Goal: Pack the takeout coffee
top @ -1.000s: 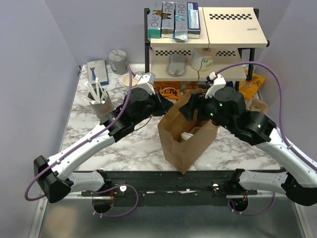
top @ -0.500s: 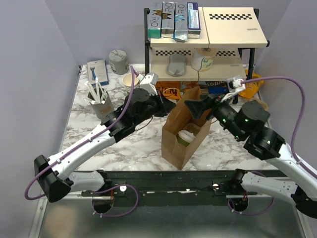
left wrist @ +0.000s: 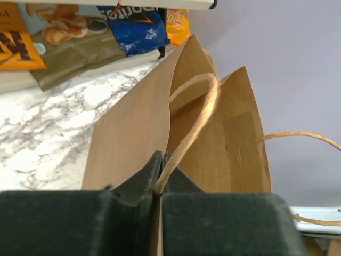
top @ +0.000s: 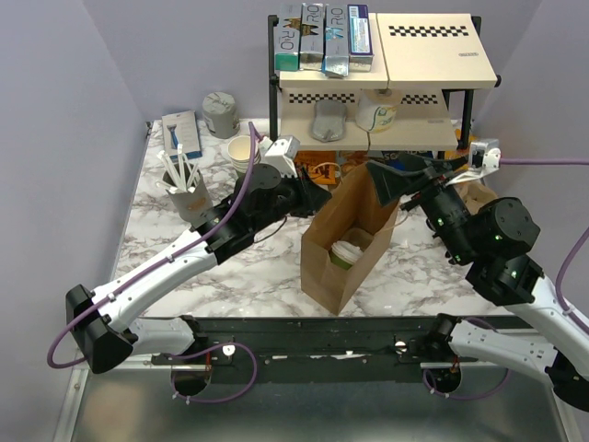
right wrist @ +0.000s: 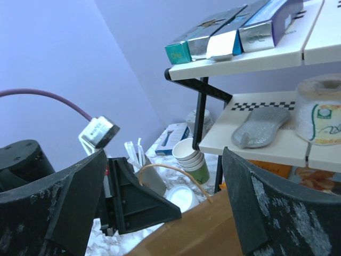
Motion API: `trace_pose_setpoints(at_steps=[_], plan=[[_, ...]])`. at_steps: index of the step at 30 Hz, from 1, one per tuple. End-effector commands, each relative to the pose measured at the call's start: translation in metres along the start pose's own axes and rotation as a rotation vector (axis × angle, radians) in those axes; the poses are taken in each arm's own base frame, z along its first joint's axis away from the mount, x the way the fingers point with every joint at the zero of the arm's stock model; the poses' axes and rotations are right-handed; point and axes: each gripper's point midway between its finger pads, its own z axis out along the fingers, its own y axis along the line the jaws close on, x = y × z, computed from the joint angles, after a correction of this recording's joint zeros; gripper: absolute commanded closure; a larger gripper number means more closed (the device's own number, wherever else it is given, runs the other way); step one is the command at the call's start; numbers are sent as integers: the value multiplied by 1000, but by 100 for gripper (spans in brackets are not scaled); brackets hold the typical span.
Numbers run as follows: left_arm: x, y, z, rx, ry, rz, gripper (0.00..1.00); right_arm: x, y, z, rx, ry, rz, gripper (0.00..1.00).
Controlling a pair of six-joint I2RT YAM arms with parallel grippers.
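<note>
The takeout coffee (top: 348, 252) stands inside the open brown paper bag (top: 324, 267) at the middle of the table; its white lid and some of its green side show in the top view. My left gripper (top: 317, 196) is at the bag's left top edge, shut on the bag's twine handle (left wrist: 198, 112), which runs out between the closed fingers (left wrist: 152, 165). My right gripper (top: 405, 177) hangs open above the bag's right top edge, holding nothing. In the right wrist view its wide fingers (right wrist: 64, 202) frame the left gripper (right wrist: 133, 205) and the bag's rim (right wrist: 213, 229).
A three-tier shelf rack (top: 386, 74) with boxes stands at the back. Snack packets (top: 313, 170) lie on its lowest shelf. A grey cup of white sticks (top: 187, 189), a stack of lidless cups (top: 241, 152) and a grey tin (top: 220, 113) stand at the back left.
My right gripper has pulled up and to the right out of the bag and opened wider, leaving the lidded cup inside. The left gripper still pinches the handle.
</note>
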Motion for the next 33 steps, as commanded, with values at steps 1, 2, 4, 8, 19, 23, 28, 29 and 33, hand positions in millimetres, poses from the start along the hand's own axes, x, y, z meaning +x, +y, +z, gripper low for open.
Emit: trace_pose_setpoints(at_steps=[1, 2, 4, 8, 19, 23, 28, 29, 33], plan=[[-5, -5, -2, 6, -3, 27, 71, 6, -15, -12, 77, 64, 0, 1], [-5, -5, -3, 5, -2, 29, 66, 8, -15, -17, 71, 79, 4, 0], [-7, -6, -4, 9, -7, 37, 51, 16, -19, -25, 78, 110, 8, 0], [-10, -7, -7, 4, -16, 49, 24, 17, -27, -40, 88, 118, 24, 0], [-31, -41, -36, 129, -27, 100, 1, 15, -56, -67, 199, 132, -4, 0], [-51, -50, -55, 126, -67, 129, 1, 15, -63, -74, 227, 146, -11, 0], [-79, -47, -80, 53, -138, 166, 1, 19, -73, -81, 278, 182, -36, 0], [-82, -45, -87, 31, -136, 187, 1, 21, -76, -83, 294, 192, -44, 0], [-97, -32, -118, -57, -186, 185, 1, 18, -114, -99, 506, 173, -89, 0]])
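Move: The paper bag stands open; its middle is some 7 cm to the right of the left hand, 4 cm back and 14 cm down, with that hand at its left upper side. From the same hand, the lidded cup inside is about 8 cm right, 4 cm back and 23 cm down, and the cup stack roughly 21 cm left, 21 cm ahead and 20 cm lower. From the right hand, the bag's middle is about 3 cm left, 2 cm back and 29 cm below. The bag's left upper side, by the rope handle, is let go: the left fingers spread wide almost on the spot, then that hand lifts away about 12 cm, swinging left some 5 cm and tipping its fingers up. The right hand, empty and still wide open, slides about 8 cm right from over the bag and sinks 7 cm, tipping down some 15 degrees and turning slightly clockwise. ##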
